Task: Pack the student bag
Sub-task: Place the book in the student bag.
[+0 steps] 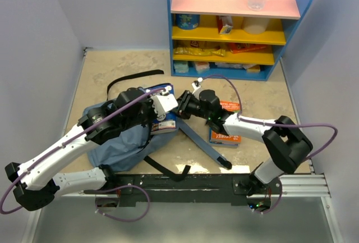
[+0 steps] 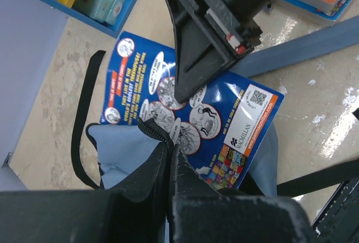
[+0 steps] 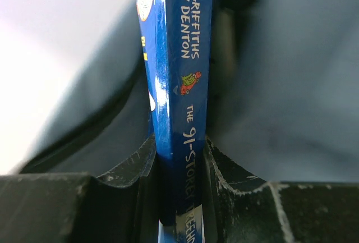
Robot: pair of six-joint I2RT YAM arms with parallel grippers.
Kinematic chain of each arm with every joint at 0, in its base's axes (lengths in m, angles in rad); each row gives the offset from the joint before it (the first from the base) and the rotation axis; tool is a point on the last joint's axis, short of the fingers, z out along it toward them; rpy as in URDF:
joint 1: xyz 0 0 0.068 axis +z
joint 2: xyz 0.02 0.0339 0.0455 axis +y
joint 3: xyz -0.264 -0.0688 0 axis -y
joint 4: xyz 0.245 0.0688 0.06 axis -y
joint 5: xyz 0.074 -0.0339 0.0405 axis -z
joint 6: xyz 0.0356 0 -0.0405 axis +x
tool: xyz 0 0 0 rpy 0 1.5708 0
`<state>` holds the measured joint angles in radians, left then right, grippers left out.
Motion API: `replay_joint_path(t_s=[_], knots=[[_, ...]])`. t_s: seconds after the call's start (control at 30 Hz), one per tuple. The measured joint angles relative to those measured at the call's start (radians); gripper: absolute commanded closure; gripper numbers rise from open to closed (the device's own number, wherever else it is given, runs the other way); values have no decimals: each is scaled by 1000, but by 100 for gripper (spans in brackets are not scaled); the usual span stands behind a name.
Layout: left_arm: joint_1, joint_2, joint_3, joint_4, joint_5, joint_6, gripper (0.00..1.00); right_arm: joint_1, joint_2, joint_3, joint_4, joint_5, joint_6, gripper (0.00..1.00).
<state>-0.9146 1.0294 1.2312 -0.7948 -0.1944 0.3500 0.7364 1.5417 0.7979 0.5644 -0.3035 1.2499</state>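
Note:
The student bag (image 1: 124,143) lies as a grey-blue heap left of centre, one padded strap (image 1: 205,146) trailing to the right. My left gripper (image 2: 170,145) is shut on the bag's black zipper edge (image 2: 150,128) and holds the mouth up. A blue book (image 2: 196,108) stands partly inside the opening, back cover showing. My right gripper (image 3: 179,161) is shut on that book's spine (image 3: 185,58), coming in from the right (image 1: 182,108). Blurred grey fabric (image 3: 286,86) surrounds the book in the right wrist view.
A second book (image 1: 226,124) with an orange cover lies flat on the floor right of the bag. A blue shelf unit (image 1: 233,27) with bottles and packets stands at the back. A thin black strap (image 1: 132,77) loops behind the bag. Walls close both sides.

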Motion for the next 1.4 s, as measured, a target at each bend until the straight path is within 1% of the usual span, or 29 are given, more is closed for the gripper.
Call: replay_joint_path(t_s=[0.17,0.37,0.5,0.57,0.7,0.83,0.93,1.1,1.23,1.33,1.37,1.4], knots=[[0,1,0,0,32,0,100,21,49,10,-136,33,-23,100],[0,1,0,6,51,1,100,54,74,154,-413,89,-132,100],[0,5,0,15,71,0,100,67,81,195,-449,84,-183,100],[0,14,2,18,91,1,100,79,130,228,-441,56,-193,100],[0,61,44,-8,141,9,100,124,290,296,-322,-7,-180,100],[5,135,123,-70,192,12,100,160,388,336,-178,-87,-132,100],[5,140,130,-72,226,12,100,188,439,348,-40,-144,-84,100],[5,132,131,-59,252,13,100,200,528,348,233,-214,44,100],[5,120,131,-52,259,12,100,207,608,348,453,-231,193,100],[5,111,130,-53,261,11,100,219,669,352,537,-221,262,100],[5,110,130,-53,262,10,100,227,681,360,534,-210,251,100],[5,110,130,-54,265,9,100,239,682,377,476,-198,226,100]])
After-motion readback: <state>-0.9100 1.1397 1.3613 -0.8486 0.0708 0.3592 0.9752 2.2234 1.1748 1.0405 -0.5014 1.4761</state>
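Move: The right hand grips the blue book by its spine, with the book's leading edge already at the student bag's mouth. That mouth lies about 7 cm to its left, 3 cm back and 5 cm lower. The orange book lies roughly 22 cm to its right, about level, and the blue shoulder strap about 12 cm right and 9 cm back, both on the table. From the left hand, pinching the bag's flap, the mouth is some 3 cm right, 2 cm ahead and 12 cm below. Keeping its grip on the blue book's spine, the right hand drops about 6 cm while tipping its fingers down, then pushes left some 15 cm and a little back through the mouth into the bag, levelling its fingers again and swinging counter-clockwise about 25 degrees. The left hand keeps pinching the flap, drawing it rightward about 5 cm. ##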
